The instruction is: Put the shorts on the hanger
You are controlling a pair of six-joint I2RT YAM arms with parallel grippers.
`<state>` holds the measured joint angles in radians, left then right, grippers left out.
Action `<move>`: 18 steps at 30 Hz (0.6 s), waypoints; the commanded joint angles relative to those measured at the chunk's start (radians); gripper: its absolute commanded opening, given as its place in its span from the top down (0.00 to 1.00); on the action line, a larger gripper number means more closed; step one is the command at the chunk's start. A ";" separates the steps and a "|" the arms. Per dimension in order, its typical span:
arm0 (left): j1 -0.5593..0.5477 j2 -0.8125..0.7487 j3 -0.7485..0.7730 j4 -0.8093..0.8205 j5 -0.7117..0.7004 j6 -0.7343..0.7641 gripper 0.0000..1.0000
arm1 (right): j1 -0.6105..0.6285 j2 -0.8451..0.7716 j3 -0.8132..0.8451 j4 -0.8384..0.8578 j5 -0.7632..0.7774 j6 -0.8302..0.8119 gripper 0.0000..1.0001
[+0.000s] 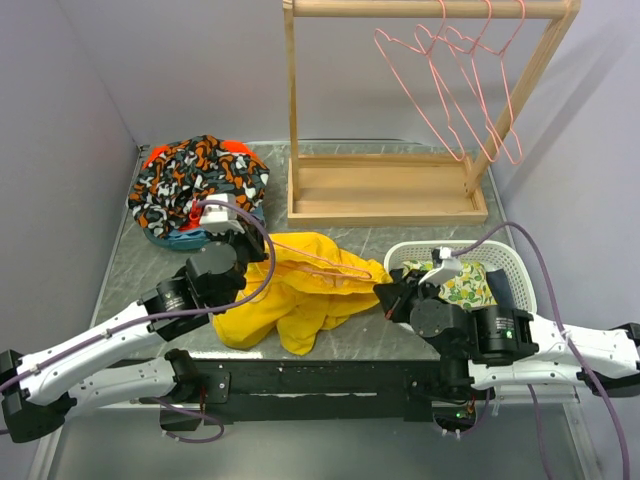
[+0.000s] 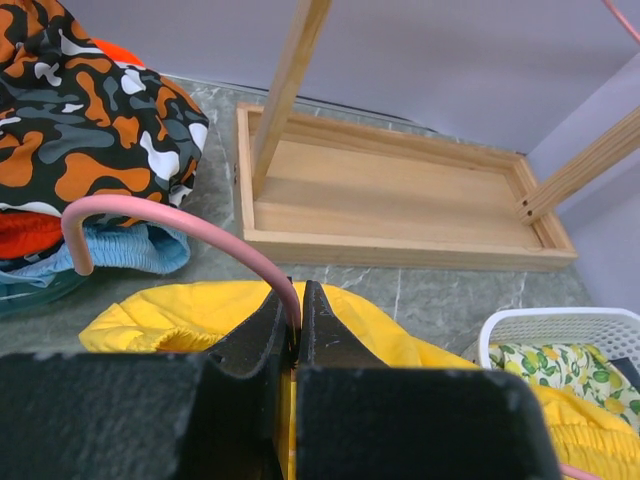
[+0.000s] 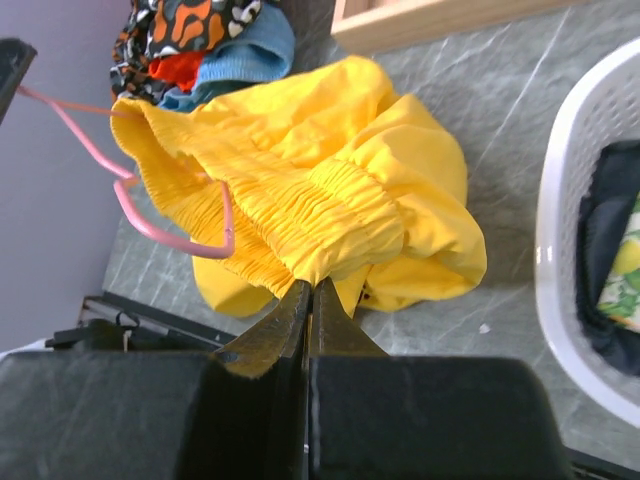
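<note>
The yellow shorts (image 1: 300,292) are held up by the waistband between the arms. The pink wire hanger (image 1: 318,262) lies across them, part of it inside the waistband. My left gripper (image 1: 232,232) is shut on the hanger's hook; in the left wrist view the hook (image 2: 180,222) curves up and to the left out of the closed gripper (image 2: 297,300), above the shorts (image 2: 190,312). My right gripper (image 1: 386,292) is shut on the shorts' gathered elastic waistband (image 3: 330,190); the gripper (image 3: 312,288) pinches the fabric edge. The hanger's shoulder loop (image 3: 150,230) sticks out of the waistband near my right gripper.
A wooden rack (image 1: 385,190) stands at the back, with three more pink hangers (image 1: 460,80) on its rail. A black, orange and white patterned garment pile (image 1: 195,180) is at the back left. A white basket (image 1: 512,262) holding a lemon-print cloth (image 1: 465,285) is at the right.
</note>
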<state>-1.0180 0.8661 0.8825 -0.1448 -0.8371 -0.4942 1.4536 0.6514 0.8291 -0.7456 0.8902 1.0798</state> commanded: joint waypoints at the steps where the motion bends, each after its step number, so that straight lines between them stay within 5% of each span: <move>1: 0.001 -0.038 -0.033 0.102 -0.062 0.046 0.99 | -0.092 0.033 0.112 -0.060 -0.009 -0.099 1.00; 5: 0.001 -0.042 -0.050 0.125 -0.088 0.055 0.99 | -0.183 0.054 0.156 -0.018 -0.129 -0.185 1.00; 18: -0.010 0.011 -0.080 0.231 -0.207 0.109 0.99 | -0.197 0.151 0.338 -0.104 -0.203 -0.213 1.00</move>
<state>-1.0252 0.8684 0.8124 0.0044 -0.9607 -0.4549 1.2633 0.7998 1.0950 -0.8185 0.6834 0.8818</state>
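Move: The hanger's right end is close in front of the right hand, roughly 4 cm ahead, 4 cm left and 4 cm above. The yellow shorts bunch some 20 cm to that hand's left, about level with it front to back and 12 cm lower, while the white basket is about 24 cm to its right, 2 cm ahead and 18 cm down. From the left hand, that hanger end lies around 22 cm right, 6 cm back and 4 cm lower. Still pinching the yellow waistband with shut fingers, the right hand lifts it about 5 cm, easing some 2 cm forward early on, to bring the fabric edge up over the hanger's right end. The left hand keeps its grip just below the hook, drifts little more than 1 cm left and turns slightly counter-clockwise. ##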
